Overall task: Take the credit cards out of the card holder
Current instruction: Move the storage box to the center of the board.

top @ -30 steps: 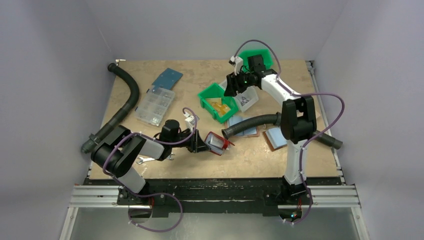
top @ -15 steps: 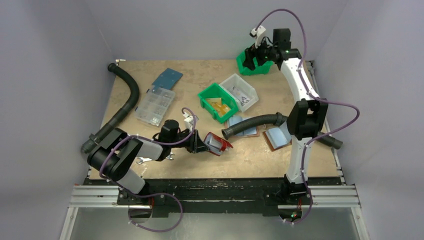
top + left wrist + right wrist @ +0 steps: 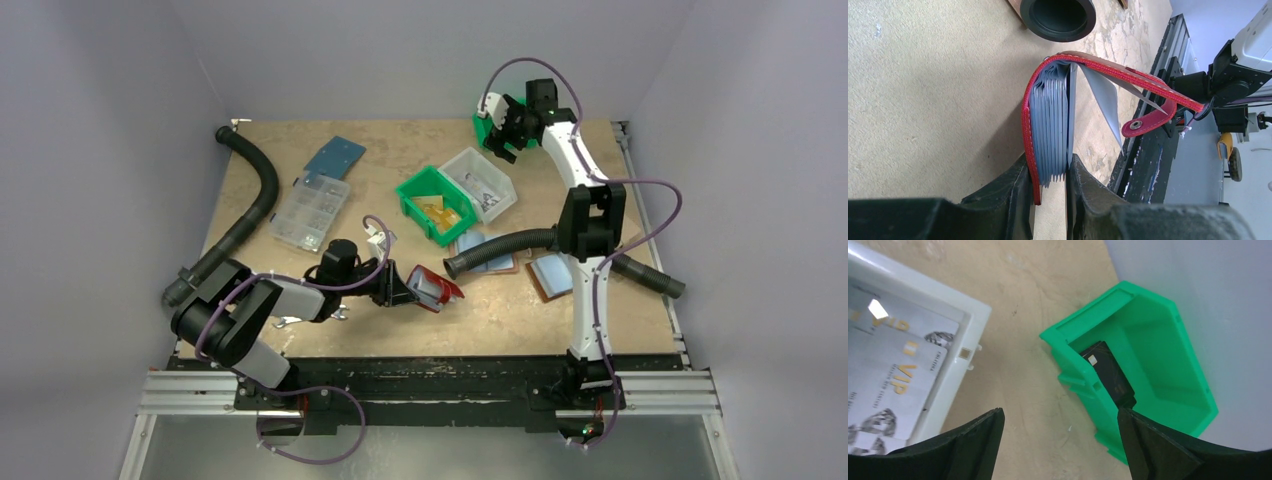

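The card holder (image 3: 437, 288) is a red bifold held in my left gripper near the table's front. It stands on edge in the left wrist view, its red cover (image 3: 1026, 120) bent around a stack of pale blue-grey pockets (image 3: 1050, 120), snap tab (image 3: 1143, 124) hanging loose. My left gripper (image 3: 1049, 175) is shut on the cover and pocket stack. My right gripper (image 3: 1060, 415) hangs open and empty at the far edge, beside a green bin (image 3: 1153, 330) with a dark card (image 3: 1109, 371) inside. Pale credit cards (image 3: 893, 370) marked VIP lie in a white tray (image 3: 979, 315).
A second green bin (image 3: 421, 188) with yellow-orange bits sits mid-table next to the white tray (image 3: 461, 163). A black hose (image 3: 500, 247) lies across brown folders (image 3: 552, 275). At left are another hose (image 3: 262, 190), a clear compartment box (image 3: 310, 212) and a blue sheet (image 3: 334, 157).
My right arm swung from over the white tray to the far green bin, and its jaws opened wide. The left arm and card holder stayed put.
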Available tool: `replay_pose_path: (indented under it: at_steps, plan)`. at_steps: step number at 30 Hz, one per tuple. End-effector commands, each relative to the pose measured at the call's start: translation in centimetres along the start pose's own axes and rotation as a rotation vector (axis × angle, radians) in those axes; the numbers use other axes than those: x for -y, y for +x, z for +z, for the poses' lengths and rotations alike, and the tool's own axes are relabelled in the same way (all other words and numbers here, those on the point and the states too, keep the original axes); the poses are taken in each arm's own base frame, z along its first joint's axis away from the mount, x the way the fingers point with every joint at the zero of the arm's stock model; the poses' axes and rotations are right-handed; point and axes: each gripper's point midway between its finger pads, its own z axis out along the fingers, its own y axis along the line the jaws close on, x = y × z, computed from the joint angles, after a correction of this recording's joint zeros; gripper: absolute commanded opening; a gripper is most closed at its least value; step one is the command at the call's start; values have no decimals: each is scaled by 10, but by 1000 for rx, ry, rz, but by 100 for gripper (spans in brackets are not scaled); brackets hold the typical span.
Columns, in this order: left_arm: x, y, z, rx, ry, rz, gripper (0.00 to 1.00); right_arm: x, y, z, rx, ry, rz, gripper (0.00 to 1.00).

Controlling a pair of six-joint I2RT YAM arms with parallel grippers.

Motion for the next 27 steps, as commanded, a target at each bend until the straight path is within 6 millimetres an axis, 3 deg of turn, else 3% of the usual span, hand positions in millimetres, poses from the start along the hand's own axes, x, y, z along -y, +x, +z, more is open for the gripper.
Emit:
replay_pose_path:
  at_steps: [1, 9, 16, 20, 27]
  plan:
    - [-4, 5, -3, -6, -21, 25, 0, 37, -9, -9, -29, 105, -194, 93]
    - [-5, 3, -2, -12, -30, 20, 0, 54, 1, 13, -36, 165, -239, 95]
    - [-6, 2, -2, -22, -41, 19, 0, 56, 26, 37, -75, 173, -258, 93]
    - [-7, 2, -2, -21, -45, 20, 0, 45, 43, 41, -88, 117, -254, 84]
    - [-5, 1, -2, -18, -39, 22, 0, 31, 50, 25, -92, 58, -243, 60]
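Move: The green storage box with the black cards stands about 11 cm ahead of the right hand, 3 cm to its right and, at mid-height, 9 cm below. The white box of white cards lies about 5 cm back and 6 cm left of that hand, and the green box with the gold cards some 11 cm back and 15 cm left, both about 10 cm below. From the left hand the black-card box is about 50 cm ahead, 24 cm right and level. Bring the right gripper down about 6 cm and forward some 5 cm to the near wall of the black-card box, easing 4 cm to the right; get the reach done first, then sink. Roll the wrist roughly 15 degrees, left side dipping, and finish by narrowing the wide-open fingers by about a third, one on each side of the wall's line. Keep the left gripper still, pinching the red card holder. ##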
